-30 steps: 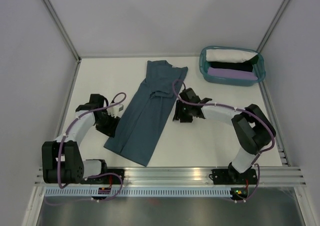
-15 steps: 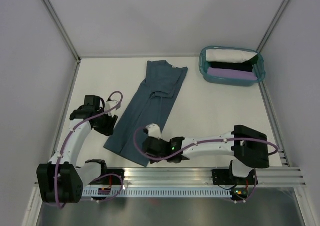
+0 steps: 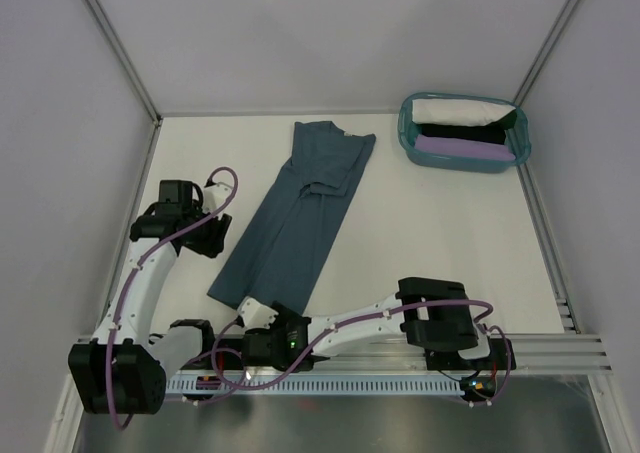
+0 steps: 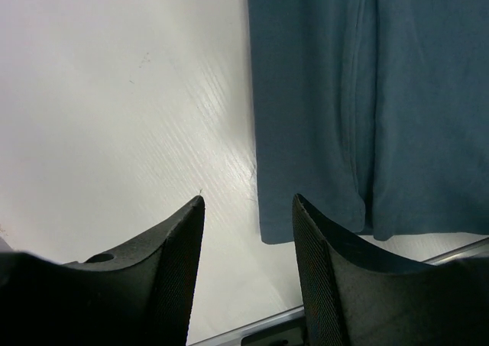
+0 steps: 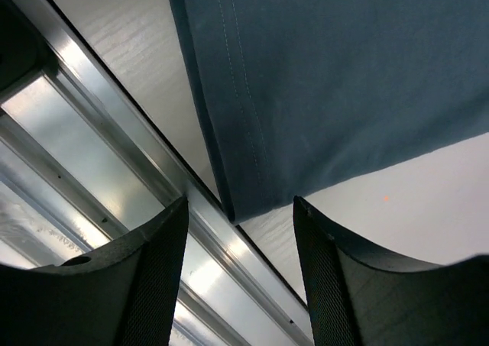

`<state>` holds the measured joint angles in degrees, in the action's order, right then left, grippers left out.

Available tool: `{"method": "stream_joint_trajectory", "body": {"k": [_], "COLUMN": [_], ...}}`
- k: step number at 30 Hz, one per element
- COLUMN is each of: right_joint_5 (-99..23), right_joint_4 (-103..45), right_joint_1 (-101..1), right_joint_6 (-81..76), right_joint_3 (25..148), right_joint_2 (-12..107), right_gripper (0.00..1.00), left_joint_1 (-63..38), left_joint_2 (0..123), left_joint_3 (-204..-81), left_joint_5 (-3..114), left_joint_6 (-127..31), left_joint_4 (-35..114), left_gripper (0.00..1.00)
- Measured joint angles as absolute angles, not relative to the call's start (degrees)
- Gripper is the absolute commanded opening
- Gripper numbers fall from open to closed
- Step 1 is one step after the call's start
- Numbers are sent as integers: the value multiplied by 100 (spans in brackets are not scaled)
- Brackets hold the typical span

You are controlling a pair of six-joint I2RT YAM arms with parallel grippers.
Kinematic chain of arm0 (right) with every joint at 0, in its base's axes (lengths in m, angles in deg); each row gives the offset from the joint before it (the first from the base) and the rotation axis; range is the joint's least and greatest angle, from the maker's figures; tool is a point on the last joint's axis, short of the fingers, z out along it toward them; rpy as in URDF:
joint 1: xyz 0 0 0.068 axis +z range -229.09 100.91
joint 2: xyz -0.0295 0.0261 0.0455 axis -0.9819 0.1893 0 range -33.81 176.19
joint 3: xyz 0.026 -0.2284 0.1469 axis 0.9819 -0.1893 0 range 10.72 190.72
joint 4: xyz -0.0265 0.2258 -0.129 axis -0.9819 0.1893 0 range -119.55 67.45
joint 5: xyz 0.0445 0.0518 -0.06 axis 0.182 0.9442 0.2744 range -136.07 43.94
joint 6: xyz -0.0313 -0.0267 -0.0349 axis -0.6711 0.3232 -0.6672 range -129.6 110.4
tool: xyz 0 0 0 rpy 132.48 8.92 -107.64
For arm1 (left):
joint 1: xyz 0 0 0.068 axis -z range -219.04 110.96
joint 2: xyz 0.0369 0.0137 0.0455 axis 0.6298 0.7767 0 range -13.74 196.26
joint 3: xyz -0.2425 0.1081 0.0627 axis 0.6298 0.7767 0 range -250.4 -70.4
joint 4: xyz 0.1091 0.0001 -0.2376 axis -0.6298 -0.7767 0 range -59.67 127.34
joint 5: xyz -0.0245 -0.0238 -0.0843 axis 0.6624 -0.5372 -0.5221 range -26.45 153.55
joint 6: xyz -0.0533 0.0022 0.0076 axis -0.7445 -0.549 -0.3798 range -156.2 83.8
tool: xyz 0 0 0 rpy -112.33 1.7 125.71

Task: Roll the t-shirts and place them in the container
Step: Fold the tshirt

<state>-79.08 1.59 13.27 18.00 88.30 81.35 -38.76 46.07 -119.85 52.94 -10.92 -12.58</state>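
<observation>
A slate-blue t-shirt [image 3: 292, 213], folded into a long strip, lies flat and diagonal on the white table, neck end far, hem near. My left gripper [image 3: 208, 237] is open and empty, just left of the strip's near half. In the left wrist view the shirt's [image 4: 367, 94] hem corner lies just beyond the open fingertips [image 4: 195, 208]. My right gripper [image 3: 264, 341] is open and empty, low over the table's near edge at the hem. In the right wrist view the hem corner of the shirt [image 5: 321, 79] sits between and beyond the fingertips [image 5: 302, 208].
A teal basket [image 3: 407, 133] at the far right holds white, black and purple rolled cloths. An aluminium rail [image 3: 400, 348] runs along the near edge and shows under the right gripper [image 5: 92, 155]. Grey walls stand on three sides.
My right arm swung from beside the shirt's middle down and left to the near hem at the table edge. My left gripper rose a little. The shirt has not moved.
</observation>
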Motion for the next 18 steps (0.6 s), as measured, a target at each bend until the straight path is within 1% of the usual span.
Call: {"method": "stream_joint_trajectory", "body": {"k": [1, 3, 4, 7, 8, 10, 14, 18], "right_joint_5": [-7919, -7886, -7829, -7626, -7536, -7342, -7141, -6948], "right_joint_4": [198, 259, 266, 248, 194, 15, -88, -20], "right_joint_1": [1329, 1316, 1313, 1313, 1305, 1292, 1237, 1117], "right_joint_6": [1725, 1603, 1559, 1504, 1496, 1502, 1638, 2099], "right_joint_3": [8889, 8977, 9012, 9014, 8970, 8717, 8028, 7508], "right_joint_2": [8161, 8209, 8229, 8229, 8205, 8047, 7532, 7086], "right_gripper": [62, 51, 39, 26, 13, 0, 0, 0], "left_joint_1": [-3876, -3876, -3876, -3876, -3876, -3876, -3876, -3876], "left_joint_2": [4623, 4697, 4738, 4935, 5003, 5108, 5556, 6347], "left_joint_3": [-12020, -12103, -12134, -12193, -12211, -12261, -12685, -13485], "left_joint_5": [5292, 5290, 5290, 5294, 5296, 5298, 5353, 5347], "left_joint_6": [-1101, -1123, -1129, -1131, -1131, -1131, -1129, -1129], "left_joint_4": [-1253, -1225, -1220, -1183, -1181, -1181, -1157, -1074], "left_gripper": [56, 56, 56, 56, 56, 56, 56, 56]}}
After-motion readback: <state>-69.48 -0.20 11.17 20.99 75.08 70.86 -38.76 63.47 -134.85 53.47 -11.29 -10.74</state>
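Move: The folded t-shirt's near right corner lies practically at the right hand point, about 1 cm back and 1 cm below it. The near left corner is some 16 cm to that hand's left and 6 cm farther out, and the shirt's middle about 17 cm ahead, 1 cm left. From the left hand, the near right corner lies roughly 16 cm back, 13 cm right and 11 cm down; the shirt's middle is 2 cm ahead, 11 cm right. Shut the right gripper fully beside the shirt's near right corner, easing back a little, then slide it about 5 cm to the right, low along the table edge and away from that corner, the fingers tipping some 10 degrees. Bring the half-open left gripper about 7 cm forward, mostly late on, rising slightly as it passes left of the shirt. ##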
